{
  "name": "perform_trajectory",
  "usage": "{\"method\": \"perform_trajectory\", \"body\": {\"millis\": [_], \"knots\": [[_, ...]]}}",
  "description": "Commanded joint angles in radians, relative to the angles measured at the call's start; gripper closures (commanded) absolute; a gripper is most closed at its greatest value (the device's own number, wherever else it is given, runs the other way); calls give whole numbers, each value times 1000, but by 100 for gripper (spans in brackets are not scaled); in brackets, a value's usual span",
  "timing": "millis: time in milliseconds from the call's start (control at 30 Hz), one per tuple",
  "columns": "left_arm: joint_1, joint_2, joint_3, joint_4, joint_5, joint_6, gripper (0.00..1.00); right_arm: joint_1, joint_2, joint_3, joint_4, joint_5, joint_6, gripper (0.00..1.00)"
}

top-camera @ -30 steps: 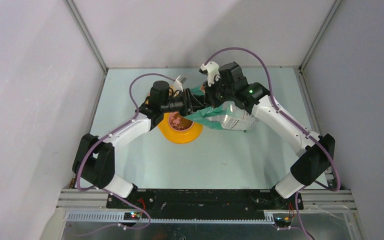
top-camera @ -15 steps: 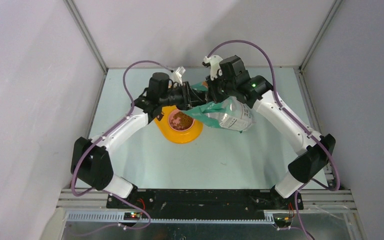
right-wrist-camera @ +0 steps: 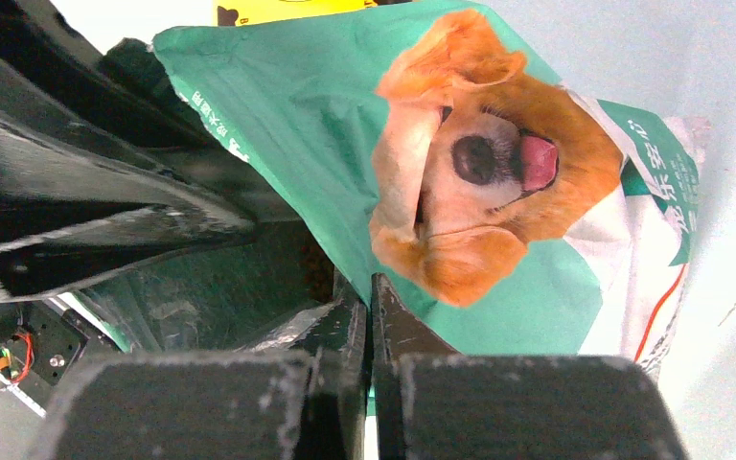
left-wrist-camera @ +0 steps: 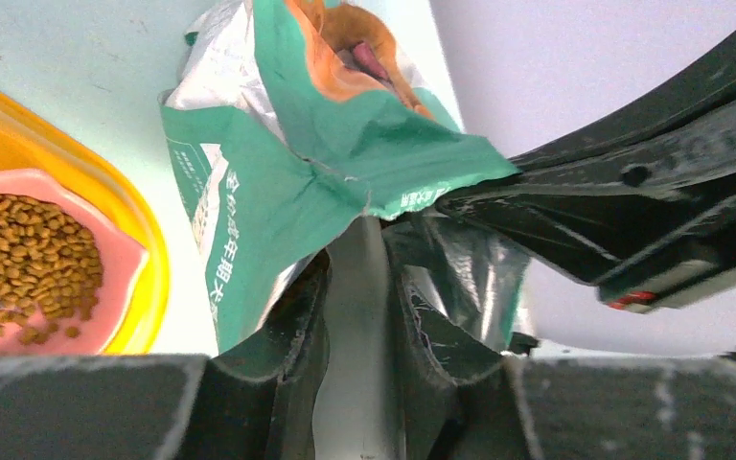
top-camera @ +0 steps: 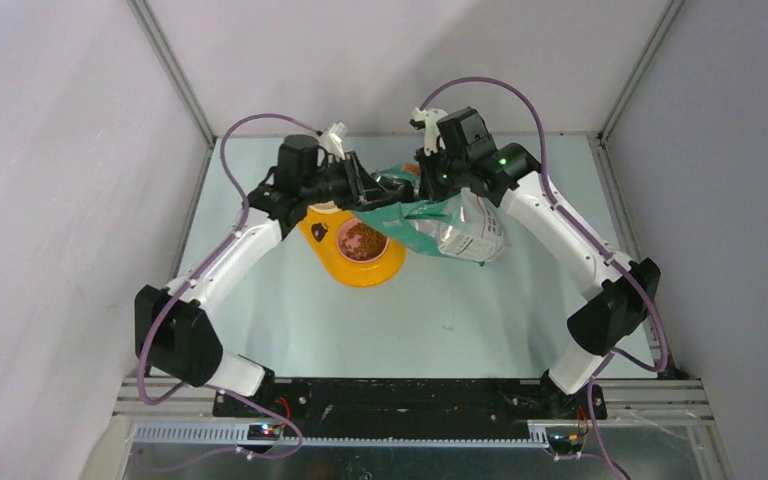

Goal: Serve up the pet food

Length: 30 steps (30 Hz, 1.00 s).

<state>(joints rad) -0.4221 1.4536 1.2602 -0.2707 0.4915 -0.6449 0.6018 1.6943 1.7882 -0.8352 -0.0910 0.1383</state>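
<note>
The pet food is a brown heap of kibble in the pink bowl of the yellow feeder; it also shows in the left wrist view. The green-and-white dog pouch lies tilted, mouth to the left, just right of the feeder. My right gripper is shut on the pouch's top edge. My left gripper is at the pouch's mouth. Its fingers close on a pale smooth strip that looks like the clear scoop's handle. The scoop's bowl is hidden in the pouch.
The feeder's yellow rim lies left of the pouch. The right gripper's black body is close to my left fingers. Grey walls enclose the pale table on three sides.
My left arm has moved slightly forward and to the left, staying at the pouch's mouth. The right gripper and pouch have shifted slightly forward.
</note>
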Motion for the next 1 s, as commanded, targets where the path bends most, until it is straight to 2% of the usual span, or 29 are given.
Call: {"method": "perform_trajectory", "body": {"millis": [0,133,300,467,600,767,967], "knots": [[110,-90,-5,134,117,-185,100,-49,-46,-40,11,159,-119,100],[179,-130,-51,203,169,-304,100,-75,-93,-66,28,175,-174,100],[250,-178,-99,278,210,-379,100,-110,-131,-86,35,186,-198,100],[291,-188,-206,550,294,-603,100,-124,-170,-111,35,179,-220,100],[311,-182,-259,672,326,-690,100,-128,-192,-125,37,186,-236,100],[328,-174,-254,723,359,-749,100,-139,-202,-118,37,192,-250,100],[330,-165,-198,650,424,-729,100,-139,-207,-97,39,206,-272,100]]}}
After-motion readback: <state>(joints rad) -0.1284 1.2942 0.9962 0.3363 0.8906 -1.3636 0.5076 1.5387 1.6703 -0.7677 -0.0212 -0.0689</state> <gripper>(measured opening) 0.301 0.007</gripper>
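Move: The left hand already holds the scoop by its handle, with the bowl end inside the bag; the bag mouth is about 2 cm ahead, 3 cm right and 3 cm below. The bag's bulk sits some 13 cm right, 2 cm back and 15 cm below, the pink bowl about 6 cm left, 1 cm back and 22 cm below, and the cream bowl 13 cm left, 9 cm ahead. From the right hand, still pinching the bag's rim, the mouth's middle is level, 4 cm left and 3 cm below. The left hand keeps its grip on the scoop's handle and draws it out through the bag mouth, up about 9 cm and left about 6, most of the leftward part coming first, while its fingers tip up some 30 degrees from pointing down to the right to nearly level. Shut on the bag's rim, the right hand goes the other way, about 6 cm right and a little up, drawing the rim off the scoop. ##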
